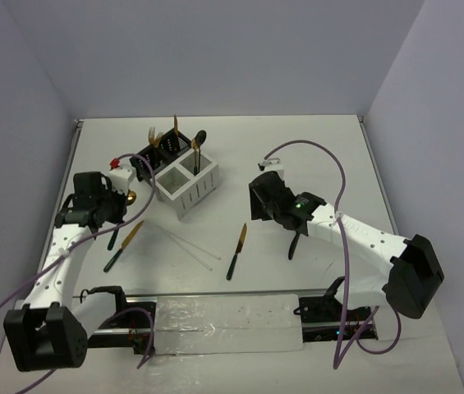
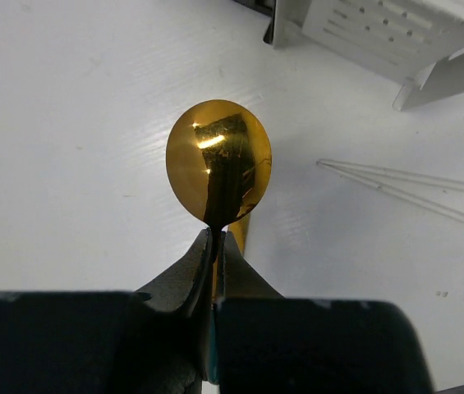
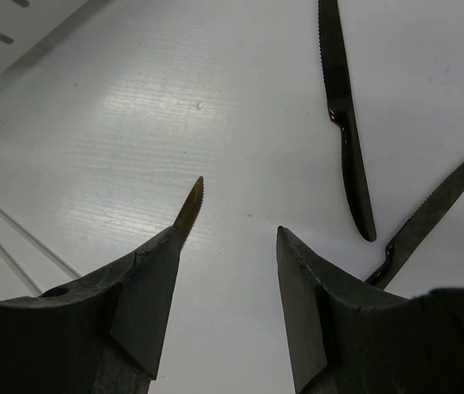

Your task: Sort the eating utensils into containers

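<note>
My left gripper [image 2: 215, 235] is shut on the neck of a gold spoon [image 2: 218, 164], whose bowl sticks out past the fingertips above the table. In the top view the gold spoon [image 1: 131, 197] is just left of the white container [image 1: 186, 187], with the black container [image 1: 159, 154] behind it holding several upright utensils. My right gripper [image 3: 227, 234] is open and empty, low over the table. A gold knife's tip [image 3: 189, 205] shows past its left finger, and two black knives [image 3: 342, 107] [image 3: 433, 209] lie to its right. Two white chopsticks [image 1: 189, 245] lie at mid-table.
A gold-bladed knife with a green handle [image 1: 125, 246] lies below the left gripper [image 1: 123, 199], and another gold knife [image 1: 237, 250] lies near the centre. A black knife [image 1: 295, 244] lies partly under the right arm. A clear plate [image 1: 227, 322] spans the near edge.
</note>
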You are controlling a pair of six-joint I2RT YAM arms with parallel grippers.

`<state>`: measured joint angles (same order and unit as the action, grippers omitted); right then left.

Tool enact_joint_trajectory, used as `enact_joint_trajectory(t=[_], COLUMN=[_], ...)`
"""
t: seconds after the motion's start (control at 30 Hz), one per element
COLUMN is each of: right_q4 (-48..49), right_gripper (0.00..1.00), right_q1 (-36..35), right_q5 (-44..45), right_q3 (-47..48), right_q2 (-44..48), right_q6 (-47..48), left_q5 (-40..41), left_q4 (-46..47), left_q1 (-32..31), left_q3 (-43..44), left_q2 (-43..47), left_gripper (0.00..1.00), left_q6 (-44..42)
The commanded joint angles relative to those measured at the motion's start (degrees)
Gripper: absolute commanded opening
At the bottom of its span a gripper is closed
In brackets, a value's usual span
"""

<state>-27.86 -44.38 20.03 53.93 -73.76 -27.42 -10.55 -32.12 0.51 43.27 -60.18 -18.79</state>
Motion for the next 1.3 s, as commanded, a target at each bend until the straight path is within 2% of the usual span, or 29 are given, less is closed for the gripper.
enact_joint_trajectory(t=[0.0,0.17,0.37,0.5,0.63,0.83,0.97,1.03,1.27], right_q4=[1.84,1.84,5.43,15.60,27.04,40.41,50.76,52.72,56.24], right_gripper=[0.57,0.57,0.57,0.57,0.57,0.58,0.58,0.58,0.60], right_q1=[-0.53,-1.85,-3.52,-4.13,-5.71,-10.80,-11.87,-12.39,-13.89], right_q5=[0.18,1.15,-0.69,-8.41,-16.85,-23.81,-28.72,-33.90,-37.52], right_q3=[1.70,3.11,6.09,7.15,7.59,11.98,13.65,15.23,23.66], right_q2=[2.30,3.27,7.30,10.64,10.13,3.54,-2.25,-4.63,-16.57], right_q6=[1.05,2.72,7.46,11.07,13.53,15.91,12.05,10.11,6.51], left_q5=[-1.06,-1.67,-9.13,-19.13,-27.13,-35.59,-38.31,-39.37,-42.01], left_q4=[-2.51,-6.02,-10.50,-9.81,-4.38,-0.23,2.93,4.07,8.13], left_q1=[1.16,1.24,1.24,1.24,1.24,1.24,1.24,1.33,1.24], left_q3=[5.32,12.26,23.68,29.41,31.00,31.70,32.58,32.76,31.44], left_q2=[5.07,10.86,13.69,13.34,12.64,10.79,10.00,9.56,9.12], left_gripper=[0.00,0.00,0.00,0.00,0.00,0.00,0.00,0.00,0.00], left_q6=[1.47,1.82,3.49,6.65,11.57,17.02,21.50,23.34,27.14])
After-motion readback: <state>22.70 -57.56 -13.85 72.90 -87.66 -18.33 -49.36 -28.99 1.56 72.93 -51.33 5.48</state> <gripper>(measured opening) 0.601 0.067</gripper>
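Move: My left hand already holds the gold spoon at its neck; the open right gripper it is taken to is some 38 cm to its right, level ahead and about 2 cm higher. From the left hand the white container is roughly 13 cm ahead, 15 cm right, 5 cm lower; a gold knife lies 6 cm back, 3 cm left, 11 cm below. From my right hand the spoon is about 38 cm left, 3 cm back, 4 cm lower; the container, 13 cm ahead, 22 cm left, 7 cm lower. I keep the gold spoon pinched and raise my left hand steeply, some 28 cm, swinging it about 11 cm right in the later part while its fingers tip up from the table and turn clockwise towards my right hand. My right hand starts a little later, sweeping left and up about equally, turning counter-clockwise and tilting up, its jaws staying open, towards the spoon's hanging handle. ##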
